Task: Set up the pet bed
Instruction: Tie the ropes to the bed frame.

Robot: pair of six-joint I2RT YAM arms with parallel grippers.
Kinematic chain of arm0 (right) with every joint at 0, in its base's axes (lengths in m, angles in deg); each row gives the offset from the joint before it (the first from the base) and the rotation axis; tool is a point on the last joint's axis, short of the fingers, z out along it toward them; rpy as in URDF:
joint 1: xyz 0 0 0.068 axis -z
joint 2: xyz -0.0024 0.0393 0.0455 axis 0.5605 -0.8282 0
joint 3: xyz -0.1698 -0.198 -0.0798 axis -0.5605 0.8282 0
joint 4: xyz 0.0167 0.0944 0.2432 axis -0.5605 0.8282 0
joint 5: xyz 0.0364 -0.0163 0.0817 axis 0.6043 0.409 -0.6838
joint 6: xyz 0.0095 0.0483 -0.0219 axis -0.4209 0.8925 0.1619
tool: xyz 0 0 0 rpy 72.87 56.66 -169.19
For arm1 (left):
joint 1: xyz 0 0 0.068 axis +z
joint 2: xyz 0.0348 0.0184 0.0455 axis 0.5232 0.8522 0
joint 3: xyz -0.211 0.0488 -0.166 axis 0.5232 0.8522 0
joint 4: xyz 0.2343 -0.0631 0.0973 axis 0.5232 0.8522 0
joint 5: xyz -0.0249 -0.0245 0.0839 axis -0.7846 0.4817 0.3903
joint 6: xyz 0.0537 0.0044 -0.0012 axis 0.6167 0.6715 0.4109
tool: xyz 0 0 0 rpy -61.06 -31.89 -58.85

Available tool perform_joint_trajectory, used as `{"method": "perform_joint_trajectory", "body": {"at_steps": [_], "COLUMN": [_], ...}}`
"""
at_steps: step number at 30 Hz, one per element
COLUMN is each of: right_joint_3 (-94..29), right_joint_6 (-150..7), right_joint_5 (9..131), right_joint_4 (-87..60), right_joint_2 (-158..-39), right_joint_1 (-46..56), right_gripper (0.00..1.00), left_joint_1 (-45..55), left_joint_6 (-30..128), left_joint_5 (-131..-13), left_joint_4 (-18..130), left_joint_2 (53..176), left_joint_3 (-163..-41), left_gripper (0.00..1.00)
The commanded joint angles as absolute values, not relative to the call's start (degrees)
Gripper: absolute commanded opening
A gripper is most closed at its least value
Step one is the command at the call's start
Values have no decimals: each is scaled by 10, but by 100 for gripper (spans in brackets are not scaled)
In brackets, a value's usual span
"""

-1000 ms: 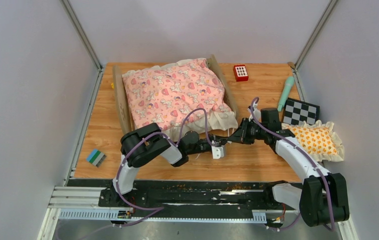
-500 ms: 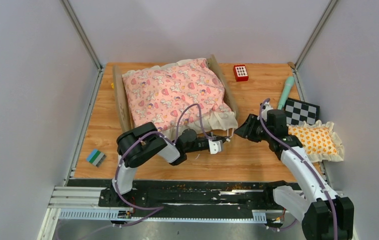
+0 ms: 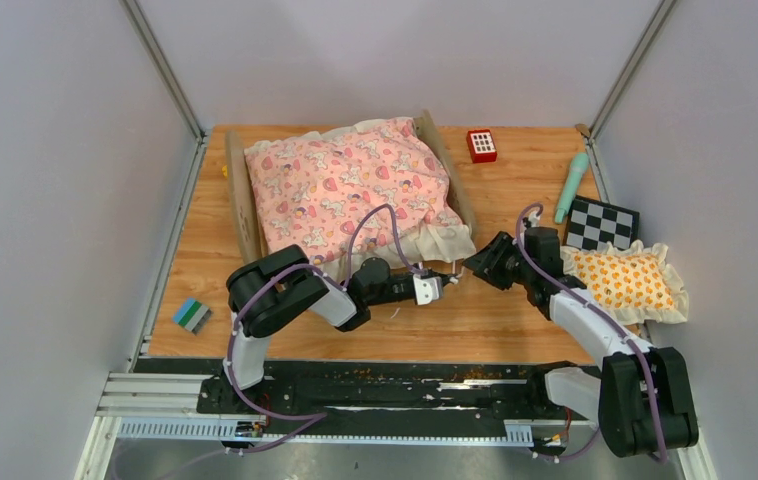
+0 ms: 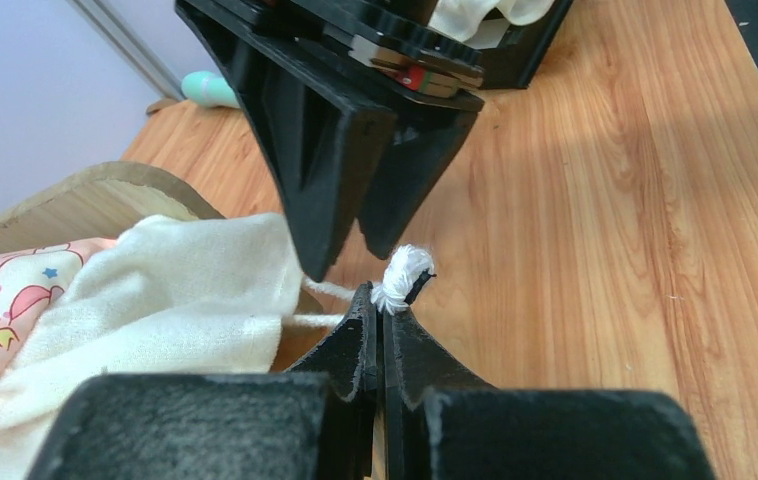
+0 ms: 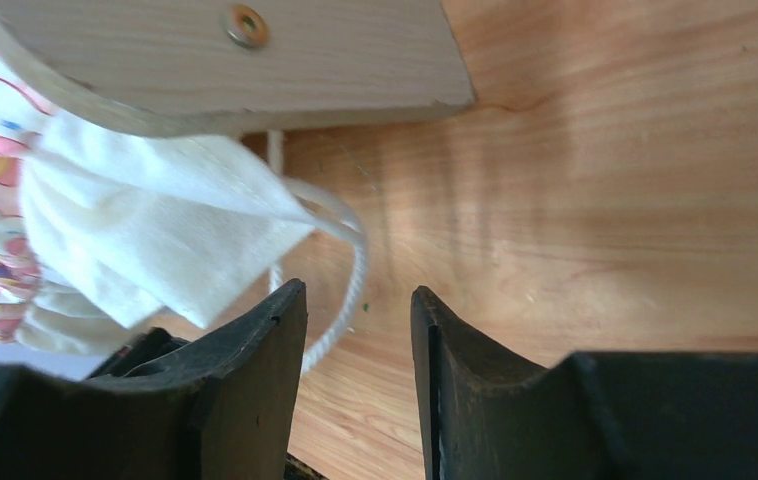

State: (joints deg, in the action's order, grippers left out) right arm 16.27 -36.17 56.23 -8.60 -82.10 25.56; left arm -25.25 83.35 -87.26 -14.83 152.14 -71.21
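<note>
The pet bed [image 3: 238, 205], a light-wood frame under a pink printed quilt [image 3: 350, 190], stands at the back middle. The quilt's cream ruffle [image 3: 440, 243] hangs over the bed's near right corner, and a thin white string [image 5: 350, 270] runs out from it. My left gripper [image 3: 443, 284] is shut on the frayed end of that string [image 4: 402, 272], just in front of the corner. My right gripper [image 3: 477, 268] faces it from the right, open, tips close above the left fingertips [image 4: 365, 320]. The string loops ahead of the right gripper [image 5: 355, 295], with nothing between its jaws.
An orange-patterned frilled pillow [image 3: 630, 280] lies at the right edge, beside a checkerboard card [image 3: 602, 225] and a teal tool [image 3: 571, 185]. A red block [image 3: 481, 145] sits at the back, a blue-green block [image 3: 192, 315] at the near left. Walls close both sides.
The right gripper has opened, drawn back to the right, then come partway back toward the bed corner. The left gripper, still pinching the string, has shifted slightly toward the bed.
</note>
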Motion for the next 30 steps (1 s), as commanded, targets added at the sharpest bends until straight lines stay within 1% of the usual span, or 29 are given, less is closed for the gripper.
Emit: {"method": "perform_joint_trajectory", "body": {"at_steps": [1,7,14,17,19,21,24,26,30], "right_joint_3": [162,161,161,167,170,178,188,192,198], "right_joint_6": [-312,-304,-298,-295,-294,-295,-298,-303,-312], "right_joint_5": [561,547,520,503,498,495,497,498,502], "right_joint_4": [-167,-188,-217,-231,-232,-234,-226,-215,-185], "right_joint_2": [-821,-865,-911,-914,-905,-886,-852,-830,-789], "right_joint_1": [257,257,257,257,258,257,258,258,262], "right_gripper": [43,43,40,33,25,15,4,0,0], "left_joint_1": [-256,-257,-257,-257,-257,-256,-257,-256,-250], "left_joint_6": [815,814,813,809,806,801,790,775,733], "left_joint_5": [-902,-903,-899,-893,-889,-887,-874,-867,-852], "left_joint_4": [-163,-162,-155,-149,-136,-116,-95,-85,-49], "left_joint_2": [1494,1488,1483,1483,1482,1479,1474,1471,1467], "left_joint_3": [-705,-704,-708,-710,-714,-720,-728,-736,-758], "left_gripper": [0,0,0,0,0,0,0,0,0]}}
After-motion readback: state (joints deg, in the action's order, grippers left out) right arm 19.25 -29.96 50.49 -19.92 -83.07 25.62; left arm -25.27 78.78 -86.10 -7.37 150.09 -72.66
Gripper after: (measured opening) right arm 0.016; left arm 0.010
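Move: The stretch of rope to be gripped lies about 2 cm ahead of the open right hand, 2 cm to its left and 1 cm below. The knotted rope end, already in the left fingers, is some 4 cm to the right hand's left and 1 cm back. The cover's frilled corner is about 4 cm ahead and 1 cm left, the bed frame's board end about 6 cm ahead. From the left hand, the stretch is about 2 cm ahead and 2 cm right. Forward and slightly up first, the right hand then dips about 2.5 cm, easing left onto the rope beside the left fingertips, and shuts its fingers, pinching the rope; once they close it lifts some 2 cm, with its left side rolled up about 10 degrees overall. The left hand keeps its closed grip on the knotted end, nearly in place. ##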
